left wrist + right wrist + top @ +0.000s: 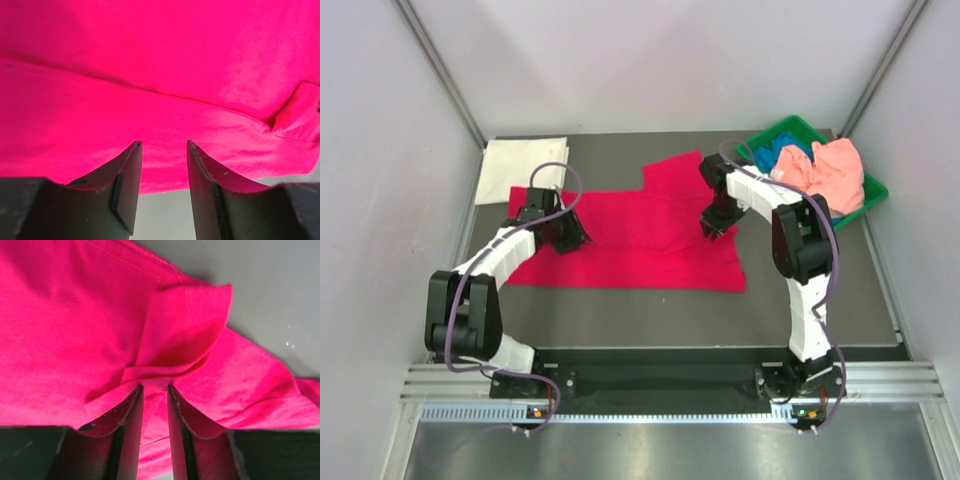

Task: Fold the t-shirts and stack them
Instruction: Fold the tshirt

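A crimson-red t-shirt (640, 235) lies spread flat on the dark table. My left gripper (570, 238) hovers at its left edge, open (164, 147), with bare table showing between the fingers and nothing held. My right gripper (713, 228) presses into the shirt's right part. Its jaws (155, 387) stand narrow, not yet closed on the red cloth (165, 340) at the tips beside a folded-over flap. A white t-shirt (520, 170), folded square, rests at the back left. A salmon-pink one (825, 170) and a blue one (782, 152) lie crumpled in the bin.
A green plastic bin (876, 190) stands at the back right corner, close behind the right arm. White walls with metal posts enclose the table on three sides. Bare table shows in front of the red shirt (650, 320).
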You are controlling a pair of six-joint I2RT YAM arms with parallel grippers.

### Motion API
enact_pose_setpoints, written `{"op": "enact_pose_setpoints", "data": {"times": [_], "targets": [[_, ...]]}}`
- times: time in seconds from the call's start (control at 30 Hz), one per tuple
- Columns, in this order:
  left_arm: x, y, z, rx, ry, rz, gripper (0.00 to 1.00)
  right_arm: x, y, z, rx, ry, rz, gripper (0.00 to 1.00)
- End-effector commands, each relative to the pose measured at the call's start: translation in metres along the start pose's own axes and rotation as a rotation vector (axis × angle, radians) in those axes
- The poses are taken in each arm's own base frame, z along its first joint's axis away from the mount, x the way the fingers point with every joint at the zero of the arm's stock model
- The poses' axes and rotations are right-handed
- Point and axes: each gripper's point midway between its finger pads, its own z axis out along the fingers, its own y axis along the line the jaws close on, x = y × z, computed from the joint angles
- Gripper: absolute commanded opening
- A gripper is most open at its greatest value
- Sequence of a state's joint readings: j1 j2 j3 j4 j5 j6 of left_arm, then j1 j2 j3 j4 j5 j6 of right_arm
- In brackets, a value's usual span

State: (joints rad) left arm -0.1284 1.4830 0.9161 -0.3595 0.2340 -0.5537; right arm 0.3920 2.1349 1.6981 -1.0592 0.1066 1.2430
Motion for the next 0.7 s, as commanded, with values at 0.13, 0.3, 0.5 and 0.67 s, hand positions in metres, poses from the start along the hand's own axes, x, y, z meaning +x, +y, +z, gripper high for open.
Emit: {"op": "enact_pose_setpoints", "data": {"times": [0.13, 0.3, 0.5, 0.67], "targets": [[-0.01, -0.063, 0.025, 0.23, 0.017, 0.054, 0.45, -0.016, 0.042, -0.018, -0.28, -0.11, -0.22, 0.27], [-0.011, -0.12, 0.039, 0.326, 0.019, 0.192, 0.44, 0.003, 0.048, -0.016, -0.422, -0.116, -0.495, 0.27], [0.003, -0.157, 0.073, 0.355, 0.06, 0.234, 0.43, -0.001, 0.054, -0.045, -0.578, -0.24, -0.697, 0.28], [0.023, -0.181, 0.1, 0.388, 0.114, 0.23, 0.42, -0.004, 0.061, -0.055, -0.636, -0.297, -0.819, 0.28]]}}
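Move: The crumpled fold's inner corner in the red t-shirt lies about 19 cm to the left hand's right, 2 cm back and 6 cm below. From the right hand that corner is roughly 11 cm left, 4 cm back and 2 cm below. The sleeve at the shirt's far side is some 15 cm ahead and 9 cm left of the right hand, the green bin about 14 cm ahead and 22 cm right. Left hand sweeps 17 cm right, some forward, towards the fold; right hand stays close, turning 40 degrees counter-clockwise. ##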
